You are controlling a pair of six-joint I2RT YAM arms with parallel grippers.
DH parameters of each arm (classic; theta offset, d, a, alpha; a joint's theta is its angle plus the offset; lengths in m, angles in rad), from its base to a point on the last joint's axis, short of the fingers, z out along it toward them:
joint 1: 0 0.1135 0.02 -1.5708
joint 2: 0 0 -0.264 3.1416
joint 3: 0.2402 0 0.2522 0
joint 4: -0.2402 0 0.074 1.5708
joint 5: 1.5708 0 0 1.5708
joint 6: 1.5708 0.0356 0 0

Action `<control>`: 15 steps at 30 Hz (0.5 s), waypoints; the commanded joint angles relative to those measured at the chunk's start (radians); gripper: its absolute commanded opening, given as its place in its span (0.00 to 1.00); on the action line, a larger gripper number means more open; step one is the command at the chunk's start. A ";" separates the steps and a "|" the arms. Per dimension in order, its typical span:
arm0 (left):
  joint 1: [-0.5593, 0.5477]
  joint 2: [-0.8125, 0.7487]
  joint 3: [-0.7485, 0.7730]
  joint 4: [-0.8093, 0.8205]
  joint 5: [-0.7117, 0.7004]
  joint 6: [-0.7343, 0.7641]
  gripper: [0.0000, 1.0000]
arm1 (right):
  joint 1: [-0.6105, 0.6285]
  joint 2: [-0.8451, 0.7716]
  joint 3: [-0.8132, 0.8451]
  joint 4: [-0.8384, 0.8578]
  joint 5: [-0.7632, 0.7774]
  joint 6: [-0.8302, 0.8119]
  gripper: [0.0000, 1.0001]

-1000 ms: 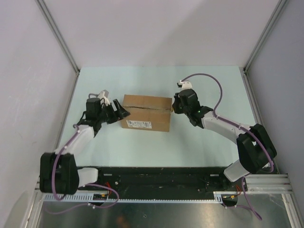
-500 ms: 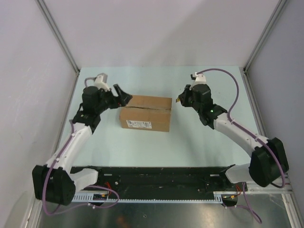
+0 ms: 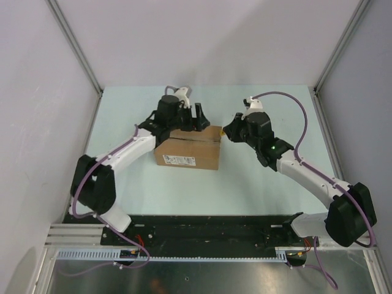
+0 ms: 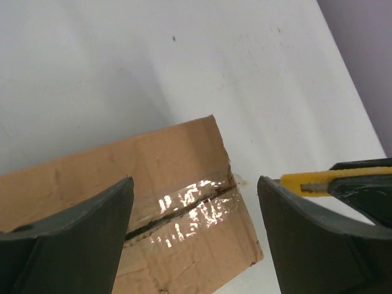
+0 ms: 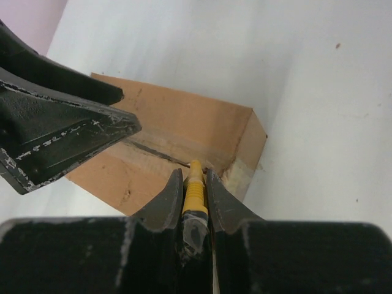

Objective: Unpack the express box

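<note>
The express box [image 3: 188,147], a brown carton with a white label on its near side, lies mid-table, its flaps down. A glossy taped seam [image 4: 184,205] runs along its top with a dark slit in it. My left gripper [image 3: 197,120] hovers open over the box's far edge, and its fingers [image 4: 67,245] frame the seam with nothing between them. My right gripper [image 3: 230,131] is at the box's right end, shut on a yellow utility knife [image 5: 195,187]. The knife's tip sits at the seam's right end, and the knife [image 4: 324,182] also shows in the left wrist view.
Pale walls and aluminium frame posts [image 3: 79,58] enclose the light green table [image 3: 263,110] on three sides. A black rail [image 3: 202,229] with the arm bases runs along the near edge. The left arm's fingers [image 5: 61,135] cross over the box's far edge.
The left arm has swung from the box's left side round to its far edge, gripper still open. The right gripper drew back a little, then returned to the box's right end with the knife.
</note>
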 commanded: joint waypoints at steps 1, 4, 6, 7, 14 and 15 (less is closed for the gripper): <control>-0.060 0.082 0.115 0.012 -0.070 0.062 0.86 | -0.022 0.010 -0.048 0.086 0.001 0.049 0.00; -0.092 0.140 0.158 0.012 -0.096 0.082 0.86 | -0.034 0.025 -0.082 0.123 -0.003 0.063 0.00; -0.118 0.161 0.184 0.011 -0.126 0.096 0.86 | -0.040 0.031 -0.097 0.133 0.001 0.072 0.00; -0.127 0.181 0.189 0.006 -0.142 0.109 0.86 | -0.045 0.028 -0.102 0.133 0.007 0.084 0.00; -0.183 0.261 0.237 -0.046 -0.281 0.149 0.86 | -0.071 0.001 -0.159 0.156 0.026 0.118 0.00; -0.187 0.272 0.259 -0.058 -0.295 0.149 0.85 | -0.076 0.002 -0.166 0.160 0.015 0.119 0.00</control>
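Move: The left hand, open above the box, has the taped right end of the box's seam about 7 cm to its right, 2 cm back and 10 cm below. The box's middle is 5 cm to its left, 3 cm back and 15 cm down, and the cutter's blade about 7 cm right and 4 cm back, nearly level. From the right hand, that taped end lies about 3 cm ahead, 3 cm left and 11 cm below, with the box's middle 15 cm left, 2 cm ahead and 16 cm below. The left hand, fingers staying wide open, sweeps about 6 cm to the right over the box towards its taped end while sinking some 4 cm, and rolls about 10 degrees so that its left side rises. Meanwhile the right hand keeps its grip on the yellow cutter and lowers it about 6 cm, easing 2–3 cm to the right, so that the blade comes down close beside the box's right end; whether the blade touches can't be seen. ##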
